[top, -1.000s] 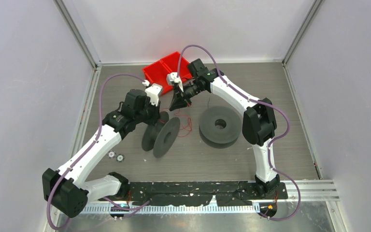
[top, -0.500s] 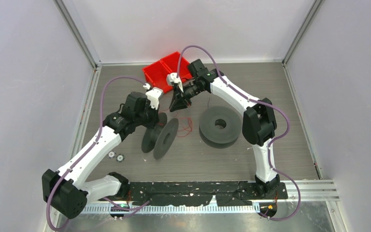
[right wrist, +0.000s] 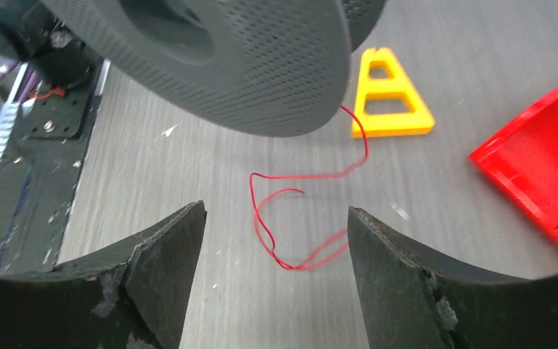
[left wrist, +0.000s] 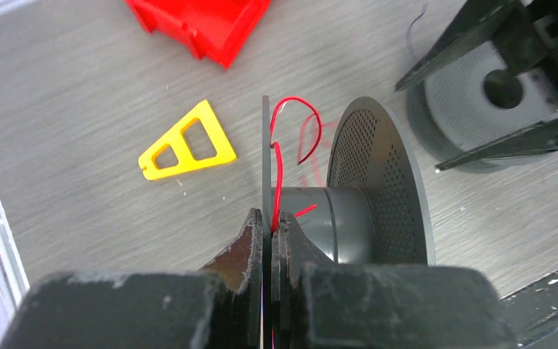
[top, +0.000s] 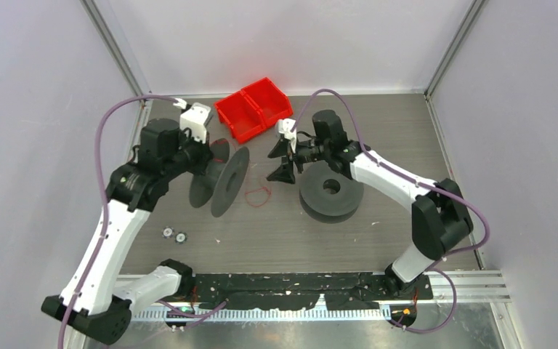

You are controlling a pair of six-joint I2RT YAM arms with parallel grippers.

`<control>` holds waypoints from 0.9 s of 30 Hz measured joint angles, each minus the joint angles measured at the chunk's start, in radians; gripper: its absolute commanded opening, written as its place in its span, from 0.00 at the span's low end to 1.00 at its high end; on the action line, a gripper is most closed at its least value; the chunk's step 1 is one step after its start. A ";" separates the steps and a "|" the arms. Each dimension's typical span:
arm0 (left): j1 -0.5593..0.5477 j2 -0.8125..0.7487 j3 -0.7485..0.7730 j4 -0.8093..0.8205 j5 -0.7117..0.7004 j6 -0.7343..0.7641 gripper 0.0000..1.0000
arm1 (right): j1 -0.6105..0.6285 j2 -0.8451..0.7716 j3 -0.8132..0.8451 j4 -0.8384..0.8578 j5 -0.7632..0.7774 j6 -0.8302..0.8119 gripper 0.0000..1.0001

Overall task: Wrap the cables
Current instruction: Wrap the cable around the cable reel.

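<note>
A dark grey spool [top: 221, 182] hangs on edge in the air, and my left gripper [left wrist: 269, 216] is shut on its thin near flange. The cable, a thin red wire [left wrist: 277, 198], runs down the flange into the pinch between it and the right finger. From the spool [right wrist: 240, 51] the cable trails onto the table in a loose loop [right wrist: 290, 266], seen from above as a red curl [top: 258, 195]. My right gripper [right wrist: 276, 211] hovers over that loop, open, with nothing between its fingers. In the top view it [top: 280, 163] hangs between the two spools.
A second dark grey spool [top: 332, 190] lies flat under the right forearm. Two red bins [top: 253, 109] sit at the back. A yellow triangular piece [left wrist: 187, 142] lies on the table beyond the held spool. Small white parts [top: 174, 234] lie at the front left.
My right gripper has opened, let go of the cable and drawn back to the right. The left arm has shifted the spool left and back, and the cable loop now lies on the table.
</note>
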 measured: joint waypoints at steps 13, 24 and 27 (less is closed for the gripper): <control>0.003 -0.154 0.095 -0.059 0.150 -0.064 0.00 | 0.120 -0.021 -0.211 0.623 0.114 0.344 0.84; 0.005 -0.196 0.164 -0.039 0.187 -0.151 0.00 | 0.163 -0.002 -0.402 0.825 0.033 0.389 0.81; 0.005 -0.204 0.169 -0.026 0.200 -0.171 0.00 | 0.179 -0.004 -0.467 0.817 0.035 0.370 0.81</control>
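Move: The left hand holds the black reel by its left flange rim; the reel's middle is roughly 2 cm ahead, 5 cm right and 8 cm below the grip. The loose red cable loop lies on the table about 3 cm back, 8 cm left and 19 cm below the open right hand; from the left hand, some 1 cm back, 11 cm right and 28 cm down. The flat grey reel sits about 3 cm back, 13 cm right and 16 cm below the right hand. Up and back goes the left hand, about 12 cm of rise, keeping its pinch on the flange rim while rolling its right side up some 20 degrees and tipping the fingers up a little. The open right hand lifts slightly and swings left, then draws back and sinks towards the loose red cable, ending about 8 cm farther back and 5 cm lower, jaws still wide. ##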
